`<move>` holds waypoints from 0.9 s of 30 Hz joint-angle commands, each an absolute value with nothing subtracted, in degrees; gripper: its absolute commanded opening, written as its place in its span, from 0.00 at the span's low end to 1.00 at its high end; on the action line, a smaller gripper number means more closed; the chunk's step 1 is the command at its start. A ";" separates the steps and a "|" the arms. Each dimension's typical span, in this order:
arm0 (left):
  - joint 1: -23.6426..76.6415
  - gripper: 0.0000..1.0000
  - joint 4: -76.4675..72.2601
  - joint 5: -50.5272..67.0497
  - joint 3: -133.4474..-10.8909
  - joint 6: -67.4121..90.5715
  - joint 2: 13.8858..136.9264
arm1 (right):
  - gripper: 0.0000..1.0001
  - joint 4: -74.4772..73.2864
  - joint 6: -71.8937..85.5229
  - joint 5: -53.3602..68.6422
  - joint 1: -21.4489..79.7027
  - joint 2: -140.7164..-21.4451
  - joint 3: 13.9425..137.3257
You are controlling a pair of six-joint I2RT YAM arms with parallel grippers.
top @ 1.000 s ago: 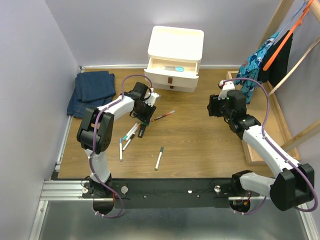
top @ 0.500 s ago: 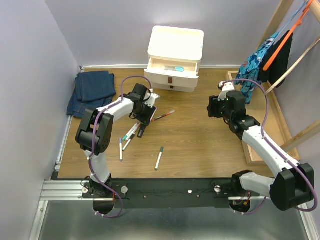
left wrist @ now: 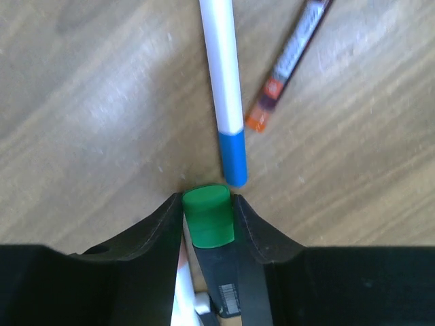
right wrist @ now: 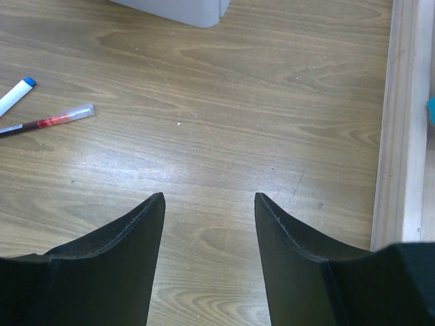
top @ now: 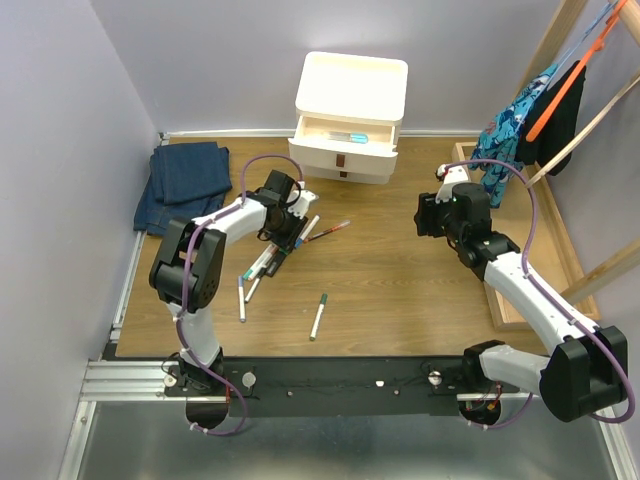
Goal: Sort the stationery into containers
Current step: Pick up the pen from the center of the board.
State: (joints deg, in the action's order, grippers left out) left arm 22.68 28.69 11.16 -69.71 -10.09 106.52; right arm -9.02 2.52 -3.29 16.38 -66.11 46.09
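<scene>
My left gripper point(left wrist: 207, 202) is low over the wood floor, its jaws pressed against both sides of the green cap of a black marker point(left wrist: 208, 216). From above, the left gripper point(top: 282, 243) is at the top of a cluster of pens point(top: 255, 270). Just ahead lie a white pen with a blue cap point(left wrist: 224, 88) and a clear red-ink pen point(left wrist: 292, 61). Two more pens point(top: 318, 315) point(top: 241, 298) lie nearer the bases. The cream cabinet point(top: 350, 95) stands at the back, its top drawer point(top: 345, 135) pulled out with a blue item inside. My right gripper point(right wrist: 209, 204) hovers open and empty.
Folded blue jeans point(top: 182, 182) lie at the back left. A shallow wooden tray point(top: 505, 300) runs along the right side, under the right arm. Clothes on a wooden rack point(top: 545, 110) hang at the back right. The tray's edge point(right wrist: 395, 122) is close to the right gripper.
The left jaws have narrowed onto the green-capped marker and the gripper has shifted slightly toward the pen cluster. The right arm has not moved.
</scene>
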 commanded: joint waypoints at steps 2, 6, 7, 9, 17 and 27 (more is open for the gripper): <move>22.59 0.40 36.73 16.24 -71.80 -9.76 100.82 | 0.63 -7.12 2.64 -2.81 16.00 -65.92 45.53; 22.76 0.40 40.86 21.43 -76.10 -9.14 97.57 | 0.63 -7.03 2.64 -2.37 16.00 -66.71 46.40; 23.02 0.40 41.30 22.05 -76.81 -9.14 96.86 | 0.63 -6.94 2.55 -2.37 16.00 -67.06 46.58; 23.55 0.40 42.36 24.68 -79.78 -9.75 95.19 | 0.63 -6.86 2.29 -2.55 16.00 -67.41 47.19; 24.43 0.40 43.24 29.44 -101.31 -11.95 96.41 | 0.63 -6.15 1.23 -2.64 16.00 -69.26 48.95; 25.05 0.41 35.52 26.38 -133.39 -12.65 109.59 | 0.63 -6.06 -1.23 -4.30 16.00 -70.05 50.54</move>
State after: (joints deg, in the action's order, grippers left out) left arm 24.40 38.83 27.68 -125.43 -11.11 102.41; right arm -7.27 1.37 -3.31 16.38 -69.65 48.36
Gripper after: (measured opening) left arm 0.405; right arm 0.633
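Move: The left hand is low over the board, its fingers already shut on the green-capped pen. The open drawer lies about 18 cm ahead of it, 14 cm to its right and some 13 cm higher. The blue-capped marker's middle is about 4 cm ahead and 5 cm right, the red pen 4 cm ahead and 10 cm right, both about 1 cm below. From the right hand, the drawer is roughly 20 cm ahead, 20 cm left, about level. Keeping its pinch on the green-capped end, the left hand draws back about 2 cm as it begins to rise, then climbs fast, close to 40 cm in all, lifting the pen off the board while swinging right and later forward, to the drawer's side. On the way up the wrist tilts some 50 degrees, swinging the fingers from steeply down to pointing out ahead and to the right. ##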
